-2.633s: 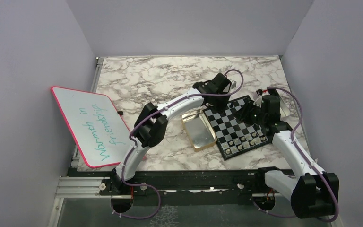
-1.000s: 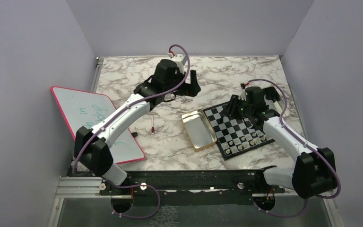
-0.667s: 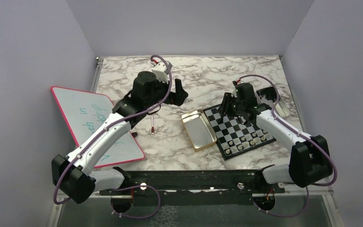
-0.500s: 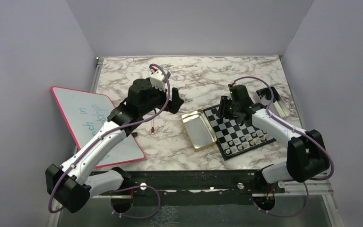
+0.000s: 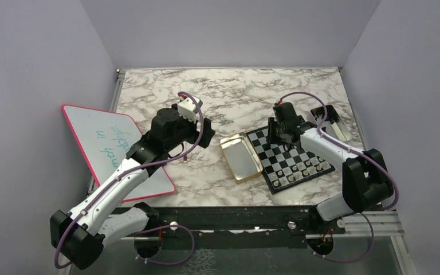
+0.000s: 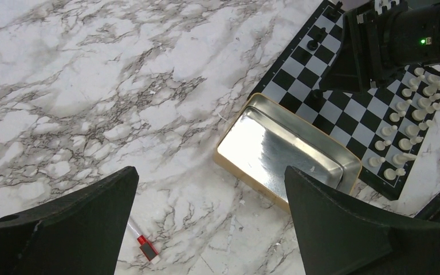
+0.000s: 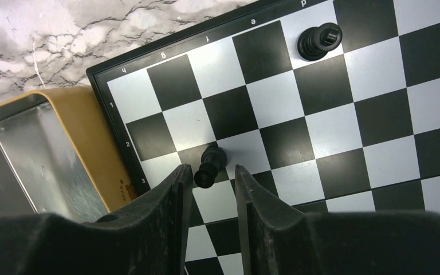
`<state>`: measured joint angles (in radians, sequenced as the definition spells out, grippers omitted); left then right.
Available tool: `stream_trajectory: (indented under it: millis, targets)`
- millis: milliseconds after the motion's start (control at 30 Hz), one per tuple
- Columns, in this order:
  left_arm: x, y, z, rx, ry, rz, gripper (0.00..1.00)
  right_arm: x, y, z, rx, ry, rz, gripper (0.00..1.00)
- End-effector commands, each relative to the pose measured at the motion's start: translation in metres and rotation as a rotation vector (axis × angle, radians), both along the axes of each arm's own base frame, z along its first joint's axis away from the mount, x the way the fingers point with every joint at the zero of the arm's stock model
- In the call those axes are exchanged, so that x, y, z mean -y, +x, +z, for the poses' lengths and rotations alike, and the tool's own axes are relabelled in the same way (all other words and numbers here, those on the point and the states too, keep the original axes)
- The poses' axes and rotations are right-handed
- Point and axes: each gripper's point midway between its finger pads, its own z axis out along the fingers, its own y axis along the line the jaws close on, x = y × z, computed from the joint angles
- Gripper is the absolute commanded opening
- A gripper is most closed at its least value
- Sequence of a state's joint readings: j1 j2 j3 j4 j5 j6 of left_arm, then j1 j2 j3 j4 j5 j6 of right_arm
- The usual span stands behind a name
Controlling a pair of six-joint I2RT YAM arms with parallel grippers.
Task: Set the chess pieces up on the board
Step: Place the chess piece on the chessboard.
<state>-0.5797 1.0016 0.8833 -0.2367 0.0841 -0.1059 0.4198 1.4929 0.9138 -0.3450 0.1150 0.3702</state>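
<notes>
The board (image 5: 283, 152) lies right of centre, with pale chess pieces (image 5: 303, 169) lined along its near right edge. My right gripper (image 5: 275, 133) is low over the board's far left corner. In the right wrist view its jaws stand narrowly apart (image 7: 213, 169) around a black piece (image 7: 212, 163) standing on the board (image 7: 321, 132); a gap shows on one side. Another black piece (image 7: 319, 40) stands further out. My left gripper (image 5: 203, 133) hangs wide open (image 6: 211, 172) over bare marble, holding nothing, left of the board (image 6: 344, 114).
A gold tin (image 5: 240, 157) lies against the board's left edge. A red-capped marker (image 6: 143, 243) lies on the marble under the left gripper. A pink-rimmed whiteboard (image 5: 106, 149) sits at the left. A second tin part (image 5: 332, 120) is behind the board.
The left arm has drawn back from the far middle toward the near left, now open. The right gripper has moved down and a little left onto the black piece near the tin.
</notes>
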Motion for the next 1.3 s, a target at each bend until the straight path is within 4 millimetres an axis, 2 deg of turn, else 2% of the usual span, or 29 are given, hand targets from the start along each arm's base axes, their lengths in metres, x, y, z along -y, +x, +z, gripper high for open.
stream_trajectory:
  millis: [0,300,600,967,1267]
  targets:
    - [-0.011,0.005,0.015,0.067,0.004,0.051,0.99,0.001,0.011,0.006,0.023,-0.034,0.003,0.36]
    - [-0.024,0.007,0.019,0.097,0.022,0.110,0.99,-0.009,0.015,0.002,0.009,-0.026,0.025,0.30]
    - [-0.026,0.006,0.023,0.110,0.016,0.114,0.99,-0.008,0.014,0.003,-0.013,-0.064,0.026,0.16]
    - [-0.022,0.006,0.019,0.094,0.016,0.097,0.99,-0.008,0.049,0.026,0.070,-0.080,-0.059,0.15]
    - [-0.021,0.005,0.018,0.092,0.014,0.093,0.99,-0.002,0.071,0.017,0.092,-0.075,-0.129,0.15]
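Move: Standing on the board almost between the right hand's half-open fingers, the black chess piece has its middle about 1 cm ahead, 1 cm left and 2 cm below. Another black piece on the far row stands some 8 cm ahead and 3 cm right of the hand; the metal tray lies roughly 10 cm left and 3 cm back. From the left hand, the piece to be gripped is about 19 cm right, 4 cm ahead and 20 cm down. Closing on the upper part of the black piece while easing about 1 cm forward and left, the right hand pinches it, then lifts it some 2 cm and carries it forward towards the board's far edge, ending about 5 cm farther out and already sinking again. The empty left hand, still wide open, shifts a couple of centimetres left and up, away from the board. ##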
